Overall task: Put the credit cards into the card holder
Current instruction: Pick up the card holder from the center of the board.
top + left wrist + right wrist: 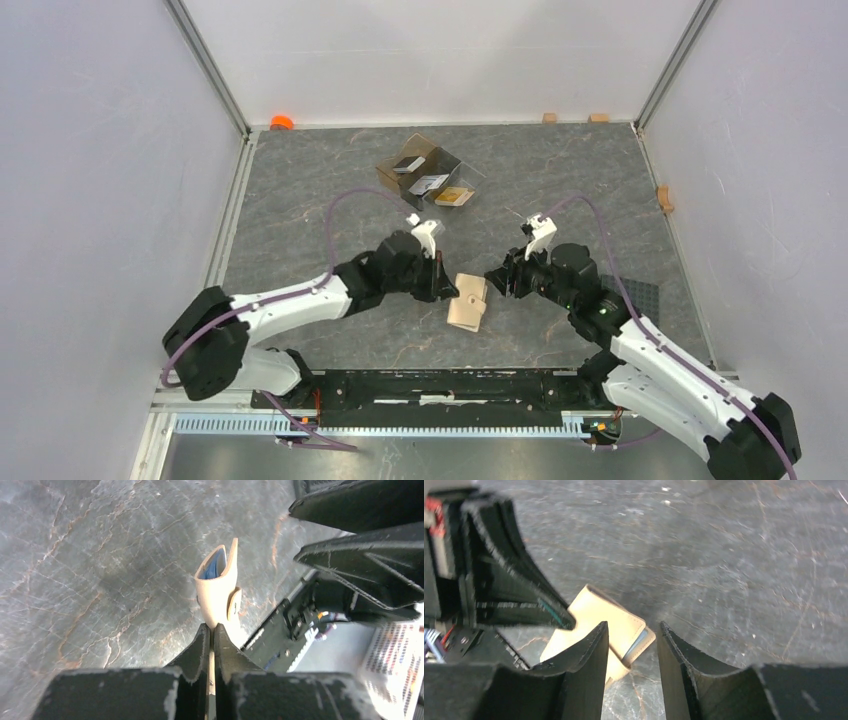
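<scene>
The tan card holder [467,302] is held up over mid-table between both grippers, slightly agape with blue lining showing [217,580]. My left gripper [450,291] is shut on its near edge [211,630], a tan strip pinched between the fingers. My right gripper [493,281] stands open [633,627]; the card holder's corner [624,625] lies by its left finger, not gripped. The credit cards sit at the back in a clear brown divided box [390,176]: a dark one [407,163], a silver one [430,183] and an orange one [455,197].
An orange object [282,122] sits at the back left corner. Small wooden blocks [549,117] line the back edge, and another [665,198] the right edge. A dark mesh mat [643,295] lies at the right. White walls enclose the table.
</scene>
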Available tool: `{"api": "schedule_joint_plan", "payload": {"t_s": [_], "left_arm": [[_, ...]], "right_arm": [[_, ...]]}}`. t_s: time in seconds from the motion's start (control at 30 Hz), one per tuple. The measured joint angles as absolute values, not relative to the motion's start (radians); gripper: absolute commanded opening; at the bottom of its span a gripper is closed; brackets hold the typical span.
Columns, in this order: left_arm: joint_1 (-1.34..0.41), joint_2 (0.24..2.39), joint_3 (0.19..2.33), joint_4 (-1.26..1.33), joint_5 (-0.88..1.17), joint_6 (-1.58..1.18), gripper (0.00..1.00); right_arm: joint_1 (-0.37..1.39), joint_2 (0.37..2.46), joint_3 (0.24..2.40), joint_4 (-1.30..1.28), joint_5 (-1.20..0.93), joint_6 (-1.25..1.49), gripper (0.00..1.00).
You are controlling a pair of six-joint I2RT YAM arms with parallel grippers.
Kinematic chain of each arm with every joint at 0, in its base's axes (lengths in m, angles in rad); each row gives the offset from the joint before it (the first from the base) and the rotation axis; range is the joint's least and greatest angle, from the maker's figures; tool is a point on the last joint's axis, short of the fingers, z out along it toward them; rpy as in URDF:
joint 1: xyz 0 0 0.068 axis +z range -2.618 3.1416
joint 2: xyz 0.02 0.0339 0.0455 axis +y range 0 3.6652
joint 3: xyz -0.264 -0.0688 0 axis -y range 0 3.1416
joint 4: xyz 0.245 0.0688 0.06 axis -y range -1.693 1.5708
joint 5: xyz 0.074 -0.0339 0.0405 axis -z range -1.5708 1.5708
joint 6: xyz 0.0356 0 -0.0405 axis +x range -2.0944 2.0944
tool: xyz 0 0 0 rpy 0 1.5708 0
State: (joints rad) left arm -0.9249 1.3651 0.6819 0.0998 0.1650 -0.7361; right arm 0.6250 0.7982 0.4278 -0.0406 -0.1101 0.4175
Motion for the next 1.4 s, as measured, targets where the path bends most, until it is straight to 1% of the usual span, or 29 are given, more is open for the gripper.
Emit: {"api": "schedule_joint_plan", "payload": {"t_s": [0.13,0.23,0.37,0.5,0.63,0.8,0.93,1.23,1.4], "left_arm": [[-0.846,1.314,0.835,-0.164,0.307,-0.577,0.02],[-0.773,1.298,0.926,-0.308,0.441,-0.468,0.02],[-0.697,1.303,0.960,-0.418,0.617,-0.364,0.02],[-0.682,1.333,0.960,-0.492,0.766,-0.292,0.02],[-0.681,1.347,0.960,-0.508,0.871,-0.263,0.02],[-0.679,1.347,0.958,-0.499,0.942,-0.260,0.02],[-0.675,1.347,0.949,-0.476,0.977,-0.260,0.02],[-0.618,1.330,0.896,-0.348,1.009,-0.318,0.02],[-0.612,1.328,0.892,-0.319,1.032,-0.338,0.02]], "right_arm": [[0.619,0.755,0.495,-0.112,-0.269,0.326,0.45],[0.620,0.742,0.524,-0.138,-0.413,0.298,0.44],[0.620,0.758,0.539,-0.146,-0.588,0.292,0.44],[0.620,0.798,0.542,-0.151,-0.694,0.291,0.44],[0.620,0.854,0.542,-0.139,-0.765,0.306,0.44],[0.621,0.899,0.521,-0.057,-0.833,0.358,0.44],[0.630,0.913,0.473,0.046,-0.870,0.422,0.44],[0.673,0.935,0.410,0.144,-0.896,0.484,0.45],[0.690,0.937,0.389,0.228,-0.900,0.522,0.42]]}}
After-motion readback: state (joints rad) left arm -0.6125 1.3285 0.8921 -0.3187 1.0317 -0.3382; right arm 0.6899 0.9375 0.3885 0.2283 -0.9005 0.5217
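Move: My left hand already has the card holder pinched by its left edge, held clear of the table, its middle about 3 cm to the right of the fingers, 2 cm back and 2 cm lower. From my half-open right hand that middle is some 6 cm left, 5 cm back and about 5 cm below. The open box with the cards stands far out, roughly 29 cm ahead of my left hand, 4 cm to its left and 6 cm lower. My left hand keeps its pinch and carries the card holder up about 8 cm, drifting left and then back, while turning some 30 degrees clockwise. My right hand swings back some 12 cm and left about 7 cm, rising first and then sinking, turning counter-clockwise with its left side tipping up; its fingers stay half open as they come in around the clasp strap on the holder's near side. ##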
